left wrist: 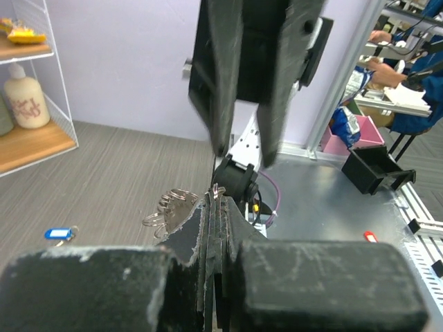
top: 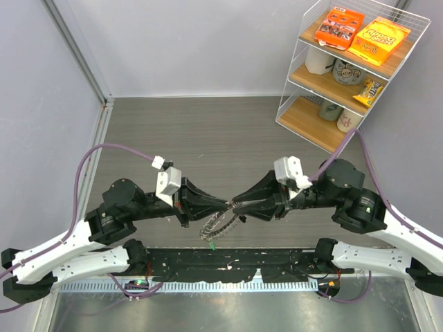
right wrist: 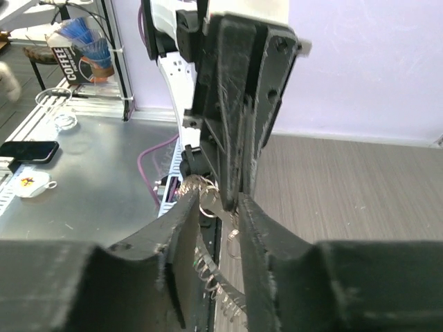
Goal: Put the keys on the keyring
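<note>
The keyring (top: pixel 220 225), a thin ring fringed with small silvery loops and keys, hangs above the table between both arms. My left gripper (top: pixel 228 203) is shut on its upper edge; in the left wrist view the pressed jaws (left wrist: pixel 218 192) have loops of the keyring (left wrist: pixel 168 206) sticking out to the left. My right gripper (top: pixel 237 204) meets it tip to tip, jaws apart. In the right wrist view a silvery key (right wrist: pixel 223 207) lies in the gap of the right gripper (right wrist: pixel 216 199), and the keyring (right wrist: pixel 223 289) curves down below. A blue-tagged key (left wrist: pixel 58 234) lies on the table.
A white wire shelf (top: pixel 353 62) with snack boxes, bottles and mugs stands at the back right. A black rail (top: pixel 228 266) and a metal bench run along the near edge. A phone (right wrist: pixel 28 149) lies on that bench. Grey walls close the left and back.
</note>
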Tool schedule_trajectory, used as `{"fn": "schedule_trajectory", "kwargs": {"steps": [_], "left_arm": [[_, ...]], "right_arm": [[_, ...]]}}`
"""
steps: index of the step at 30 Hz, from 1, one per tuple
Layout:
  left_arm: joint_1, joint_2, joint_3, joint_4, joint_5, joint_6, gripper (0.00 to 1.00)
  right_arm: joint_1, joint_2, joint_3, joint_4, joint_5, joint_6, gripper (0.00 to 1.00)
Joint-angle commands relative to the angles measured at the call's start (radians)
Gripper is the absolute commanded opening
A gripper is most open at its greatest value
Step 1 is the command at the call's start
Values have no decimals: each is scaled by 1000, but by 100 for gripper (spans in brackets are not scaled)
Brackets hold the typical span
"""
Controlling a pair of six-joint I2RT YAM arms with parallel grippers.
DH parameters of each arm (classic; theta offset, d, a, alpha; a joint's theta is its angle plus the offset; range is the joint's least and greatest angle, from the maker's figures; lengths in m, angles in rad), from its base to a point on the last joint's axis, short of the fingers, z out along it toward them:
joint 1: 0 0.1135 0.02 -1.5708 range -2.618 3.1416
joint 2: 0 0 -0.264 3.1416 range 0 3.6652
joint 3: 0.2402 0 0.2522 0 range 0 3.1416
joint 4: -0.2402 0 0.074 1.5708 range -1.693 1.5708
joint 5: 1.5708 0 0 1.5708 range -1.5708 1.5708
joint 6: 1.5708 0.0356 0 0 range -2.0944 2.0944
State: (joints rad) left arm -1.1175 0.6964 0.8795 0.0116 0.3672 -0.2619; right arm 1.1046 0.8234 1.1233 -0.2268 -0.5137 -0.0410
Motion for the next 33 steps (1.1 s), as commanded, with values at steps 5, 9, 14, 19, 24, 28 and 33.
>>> {"fn": "schedule_trajectory", "kwargs": {"steps": [5, 9, 14, 19, 24, 28, 33], "left_arm": [[2, 20, 85, -74, -24, 10, 0], [2, 37, 127, -150, -13, 29, 0], [1, 61, 196, -263, 16, 44, 0], [1, 106, 285, -419, 24, 78, 0], [1, 130, 335, -512, -2, 93, 0], [1, 137, 346, -539, -19, 89, 0], [2, 152, 377, -573, -42, 85, 0]], "right_arm": [[9, -89, 38, -52, 78, -26, 53], [9, -64, 96, -181, 115, -48, 56], [9, -14, 121, -285, 130, -72, 56], [9, 8, 144, -322, 118, -94, 56], [9, 11, 155, -321, 66, -91, 56], [9, 3, 141, -298, 20, -74, 55], [9, 14, 139, -282, -45, -39, 54]]}}
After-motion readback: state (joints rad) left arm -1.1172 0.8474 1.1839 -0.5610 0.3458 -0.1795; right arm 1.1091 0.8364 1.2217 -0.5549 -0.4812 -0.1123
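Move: The keys' metal rings are at the left fingers' shut tips, about 1 cm to the right and level in height and reach; from the right hand they lie roughly 2 cm to its left, at its own height. The coiled keyring loop hangs from there, its middle some 5 cm below the left hand, 3 cm back and 2 cm left. Its green tag dangles lower, about 10 cm below that hand, 5 cm back and 3 cm left. The left fingers keep their pinch on the keyring and carry it down about 3.5 cm, with a brief rise midway, tips tilting down some 20 degrees. The right hand, already partly open, opens further and backs off right and slightly up, then sinks about 5.5 cm, edging back left beside the keys with fingertips tipping down; it ends drawing slightly back, fingers apart. ##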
